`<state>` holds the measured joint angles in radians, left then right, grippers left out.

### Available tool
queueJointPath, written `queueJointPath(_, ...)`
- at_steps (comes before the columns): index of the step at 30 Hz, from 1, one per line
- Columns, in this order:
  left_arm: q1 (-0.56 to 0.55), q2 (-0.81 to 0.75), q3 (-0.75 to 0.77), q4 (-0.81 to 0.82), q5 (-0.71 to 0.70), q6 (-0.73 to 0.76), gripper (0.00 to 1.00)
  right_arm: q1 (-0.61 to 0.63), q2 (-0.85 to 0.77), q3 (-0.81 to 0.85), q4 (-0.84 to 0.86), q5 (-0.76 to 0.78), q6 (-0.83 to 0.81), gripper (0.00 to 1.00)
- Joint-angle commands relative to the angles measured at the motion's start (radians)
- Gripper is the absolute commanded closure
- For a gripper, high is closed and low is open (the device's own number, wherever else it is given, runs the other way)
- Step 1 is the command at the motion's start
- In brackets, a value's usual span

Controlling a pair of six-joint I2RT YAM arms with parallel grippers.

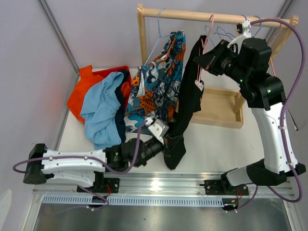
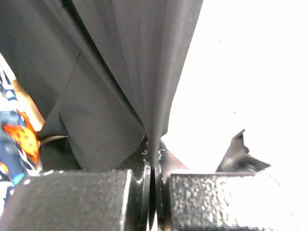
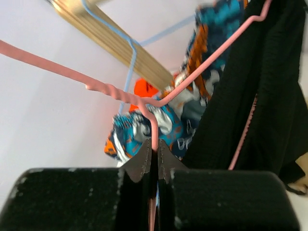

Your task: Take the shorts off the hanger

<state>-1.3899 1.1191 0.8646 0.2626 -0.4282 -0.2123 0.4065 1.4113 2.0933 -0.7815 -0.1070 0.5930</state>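
Note:
The black shorts (image 1: 188,96) hang from a pink hanger (image 1: 200,67) on the wooden rail and trail down to the table. My left gripper (image 1: 164,140) is shut on their lower hem, with a fold of black cloth (image 2: 120,86) pinched between the jaws (image 2: 153,161). Up at the rail, my right gripper (image 1: 206,58) is shut on the pink hanger's wire (image 3: 144,103), which runs down between its closed jaws (image 3: 155,151). The black shorts (image 3: 260,96) hang just to the right of them in the right wrist view.
Patterned blue-orange-white shorts (image 1: 159,84) hang on a light blue hanger (image 1: 159,33) left of the black pair. Orange (image 1: 84,86), light blue (image 1: 101,110) and navy (image 1: 121,120) shorts lie piled at the table's left. The wooden rack (image 1: 192,15) has a wooden base (image 1: 219,110) below it.

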Motion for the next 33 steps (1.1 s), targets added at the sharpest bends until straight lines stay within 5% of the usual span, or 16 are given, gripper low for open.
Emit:
queueJointPath(1, -0.136, -0.025, -0.125, -0.089, -0.141, -0.094, 1.00, -0.078, 0.005, 0.099, 0.191, 0.007, -0.021, 1.00)
queueJointPath(9, -0.179, -0.030, -0.090, -0.042, -0.253, 0.025, 1.00, -0.112, -0.040, 0.031, 0.212, -0.002, -0.005, 1.00)
queueJointPath(12, -0.340, -0.012, -0.134, 0.085, -0.398, 0.121, 1.00, -0.149, -0.002, 0.092, 0.179, -0.028, -0.010, 1.00)
queueJointPath(18, -0.533, 0.074, -0.102, 0.104, -0.654, 0.086, 1.00, -0.212, 0.067, 0.142, 0.171, -0.097, 0.010, 1.00)
queueJointPath(22, -0.598, 0.116, -0.049, 0.116, -0.736, 0.112, 1.00, -0.233, 0.072, 0.132, 0.183, -0.111, 0.018, 1.00)
queueJointPath(28, -0.728, 0.177, -0.013, 0.479, -0.886, 0.489, 1.00, -0.264, 0.081, 0.143, 0.197, -0.115, 0.013, 1.00)
queueJointPath(33, -0.825, 0.319, 0.050, 1.019, -0.942, 1.007, 1.00, -0.298, 0.129, 0.211, 0.179, -0.137, 0.017, 1.00)
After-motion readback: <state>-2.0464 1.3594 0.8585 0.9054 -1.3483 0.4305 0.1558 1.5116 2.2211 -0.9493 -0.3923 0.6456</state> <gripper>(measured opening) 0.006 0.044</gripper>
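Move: The left hand already pinches the black shorts by the lower leg. Their middle is about 11 cm ahead, 7 cm right and 8 cm above it, and the pink hanger is some 16 cm ahead, 11 right and 17 up. The patterned shorts hang about 15 cm ahead, 3 left and 5 up. The right hand grips the hanger, whose middle lies 1 cm ahead and 3 cm below; the black shorts' middle is 4 cm back, 3 left and 12 below it. Still pinching the leg of the black shorts, the left hand drags it back towards the robot about 12 cm, drifting a little left and swinging its fingers counter-clockwise. The right hand keeps hold of the pink hanger against the pull, sinking some 5 cm and tipping down, then at the very end swings back up, forward and right. ##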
